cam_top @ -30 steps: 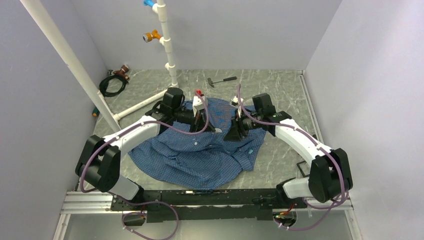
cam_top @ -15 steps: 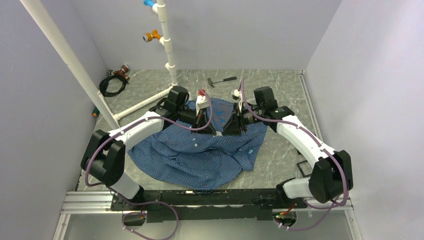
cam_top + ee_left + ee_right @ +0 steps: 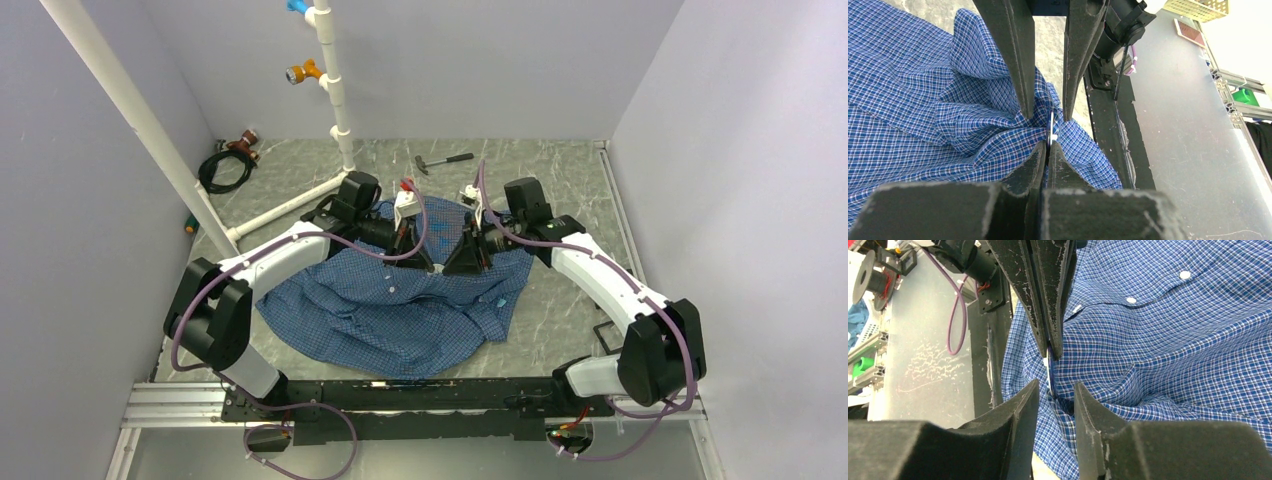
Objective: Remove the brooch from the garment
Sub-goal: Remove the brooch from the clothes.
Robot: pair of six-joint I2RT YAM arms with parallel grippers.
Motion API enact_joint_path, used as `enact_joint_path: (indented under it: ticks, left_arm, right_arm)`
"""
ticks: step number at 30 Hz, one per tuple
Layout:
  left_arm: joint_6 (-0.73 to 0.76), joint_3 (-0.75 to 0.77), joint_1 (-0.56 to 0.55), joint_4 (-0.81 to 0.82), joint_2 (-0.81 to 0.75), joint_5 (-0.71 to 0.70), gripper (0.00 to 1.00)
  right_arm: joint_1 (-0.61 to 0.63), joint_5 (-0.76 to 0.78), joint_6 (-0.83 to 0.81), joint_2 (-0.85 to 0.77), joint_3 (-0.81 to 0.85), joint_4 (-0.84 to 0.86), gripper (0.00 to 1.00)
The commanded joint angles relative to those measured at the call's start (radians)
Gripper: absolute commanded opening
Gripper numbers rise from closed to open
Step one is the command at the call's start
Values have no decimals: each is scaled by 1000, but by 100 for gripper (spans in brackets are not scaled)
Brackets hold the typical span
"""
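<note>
The garment (image 3: 400, 320), a blue checked shirt with white buttons (image 3: 1185, 275), lies crumpled mid-table. My left gripper (image 3: 1048, 144) is shut in the air above it, on a thin round piece seen edge-on, which I take for the brooch (image 3: 1051, 127); its face is hidden. My right gripper (image 3: 1056, 385) faces the left one tip to tip, open, its fingers (image 3: 1024, 75) straddling the brooch (image 3: 1049, 371). From above, the left gripper (image 3: 430, 263) and the right gripper (image 3: 448, 264) meet over the shirt's upper middle.
A white pipe stand (image 3: 335, 100) rises at the back left, with a coiled black cable (image 3: 222, 168) beside it. A small hammer (image 3: 443, 160) lies behind the shirt. A black square frame (image 3: 607, 335) sits by the right arm's base.
Both arms have shifted only slightly, the grippers staying close together over the shirt. The right gripper's jaws have narrowed. The left gripper stays shut.
</note>
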Motion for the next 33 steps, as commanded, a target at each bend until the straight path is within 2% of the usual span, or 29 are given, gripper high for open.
enact_joint_path:
  ticks: [1,6,8,11,13,14,17,19,21,25,30,32,33]
  left_arm:
    - [17,40,-11,7,4,51,0]
    - [23,47,-15,-4,10,51,0]
    - [20,48,-16,-1,11,51,0]
    - [3,45,-15,15,9,56,0]
    - [-15,32,-11,40,-1,43,0]
    - [-35,18,-6,73,-10,31,5]
    - [-133,-45,25,214,-40,-12,30]
    - [-210,-79,48,274,-59,-69,41]
    - [-259,-103,68,302,-66,-110,45]
    - [-330,-139,83,304,-60,-165,48]
    - [-487,-166,79,363,-14,-147,54]
    - [-554,-186,73,423,-7,-155,75]
    - [-571,-188,67,430,-5,-177,80]
  right_arm:
    - [11,-29,-1,-6,-7,47,31]
    - [11,-43,20,0,-6,63,25]
    - [11,-48,26,1,-7,72,17]
    - [11,-53,25,1,-11,71,0]
    - [11,-44,26,0,-16,66,0]
    - [11,-39,27,-1,-18,64,0]
    - [5,-18,65,-9,-36,83,0]
    - [-6,-4,122,-8,-62,127,0]
    - [-23,1,174,-6,-86,172,0]
    - [-48,25,315,-2,-129,268,0]
    - [-49,66,413,13,-147,305,0]
    - [-49,63,434,16,-154,315,0]
    - [-49,65,443,19,-155,314,0]
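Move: The brooch's thin white disc is already pinched by the left fingertips, its middle about 2 cm to the right of that hand at the same height. From the right hand, whose part-open fingers straddle the disc, it is some 2 cm to the left and 1 cm lower. On the garment roughly 8 cm below, a white button lies about 7 cm left of and 5 cm behind the left hand; the blue tag lies about 11 cm right of and 7 cm behind the right hand. The right fingers shut on the brooch's disc while the left still pinches it. The left fingers then let go, opening wide as that hand backs off forward about 4 cm, with some left and down, turning counter-clockwise. Keeping its pinch, the right hand sinks about 3 cm and eases forward, turning roughly 20 degrees, partly clockwise. ##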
